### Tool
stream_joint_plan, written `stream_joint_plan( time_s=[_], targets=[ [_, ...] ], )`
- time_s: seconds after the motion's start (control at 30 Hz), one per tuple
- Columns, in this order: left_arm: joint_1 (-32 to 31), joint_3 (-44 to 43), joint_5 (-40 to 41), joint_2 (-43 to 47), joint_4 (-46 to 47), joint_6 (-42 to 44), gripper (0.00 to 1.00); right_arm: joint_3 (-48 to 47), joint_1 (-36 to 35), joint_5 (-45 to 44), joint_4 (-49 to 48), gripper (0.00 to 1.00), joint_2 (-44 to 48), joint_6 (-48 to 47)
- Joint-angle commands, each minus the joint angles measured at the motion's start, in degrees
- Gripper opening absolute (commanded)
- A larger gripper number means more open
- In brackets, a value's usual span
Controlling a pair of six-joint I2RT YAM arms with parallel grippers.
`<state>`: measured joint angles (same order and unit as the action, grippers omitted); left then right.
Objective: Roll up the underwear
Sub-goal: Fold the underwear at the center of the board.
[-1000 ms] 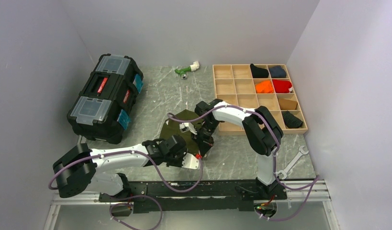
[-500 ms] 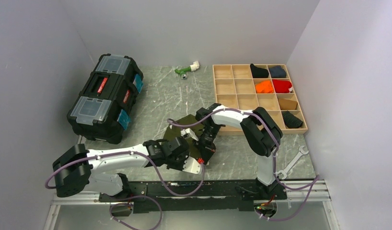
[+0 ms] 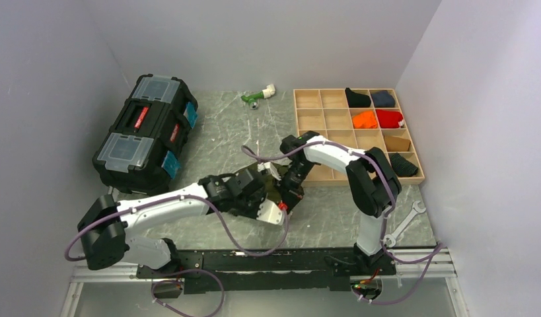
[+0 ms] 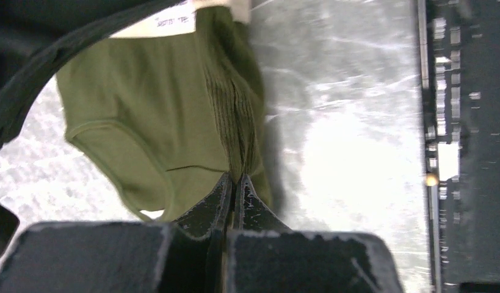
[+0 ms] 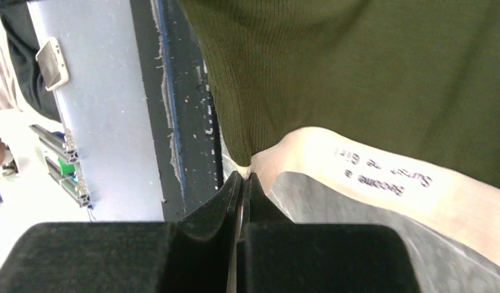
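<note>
The underwear (image 3: 275, 187) is olive-green cloth with a cream waistband, bunched between the two wrists at the table's middle and mostly hidden by them in the top view. My left gripper (image 4: 235, 177) is shut on a gathered fold of the green cloth (image 4: 149, 110), which hangs away from the jaws above the marble table. My right gripper (image 5: 245, 175) is shut on the edge where the printed waistband (image 5: 381, 178) meets the green fabric (image 5: 357, 67). In the top view the left gripper (image 3: 267, 200) and right gripper (image 3: 291, 191) sit close together.
A black toolbox (image 3: 147, 132) lies at the left. A wooden compartment tray (image 3: 297, 109) at the back right holds several cloth rolls. A green-and-white object (image 3: 257, 96) lies at the far edge. A wrench (image 3: 403, 224) rests at the right front.
My left gripper has shut on the underwear. Both wrists have risen a little, and the flat cloth is now bunched up between them.
</note>
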<state>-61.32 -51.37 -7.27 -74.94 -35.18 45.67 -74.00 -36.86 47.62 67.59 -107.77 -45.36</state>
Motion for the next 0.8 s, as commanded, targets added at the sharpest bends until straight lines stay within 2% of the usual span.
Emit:
stream_joint_plan(
  time_s=[0.0, 0.4, 0.77],
  targets=[
    [5.61, -6.17, -1.13, -4.28, -2.64, 5.79, 0.00, -4.23, 2.76, -1.83, 0.38, 0.00, 1.60, 1.61],
    [15.62, -23.46, -3.37, -21.67, -6.20, 12.01, 0.00, -17.32, 9.60, -9.11, 3.00, 0.00, -8.36, 1.93],
    [18.01, -34.02, -2.48, -32.28, -5.26, 13.21, 0.00, -25.65, 12.69, -15.11, 5.58, 0.00, -16.85, -0.40]
  ],
)
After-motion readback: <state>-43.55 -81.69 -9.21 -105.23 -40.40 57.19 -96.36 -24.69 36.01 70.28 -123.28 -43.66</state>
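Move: The underwear's far edge, where the held near edge is to be laid, lies about 17 cm ahead of the left hand and some 6 cm lower. Its far waistband corner is about 17 cm straight ahead of the right hand and roughly 5 cm lower. The wooden box's near-left corner stands some 7 cm ahead of the right hand and 4 cm to its right. The green pipe lies about 35 cm straight ahead of the left hand. The underwear's near edge, still pinched by both shut grippers with the right one on the waistband corner, is carried forward over the part lying on the table, towards the far edge. The left hand goes about 16 cm, nearly level and drifting right at the end. The right goes about 14 cm and slightly right, rising a little before sinking, its wrist turning some 10 degrees clockwise. ##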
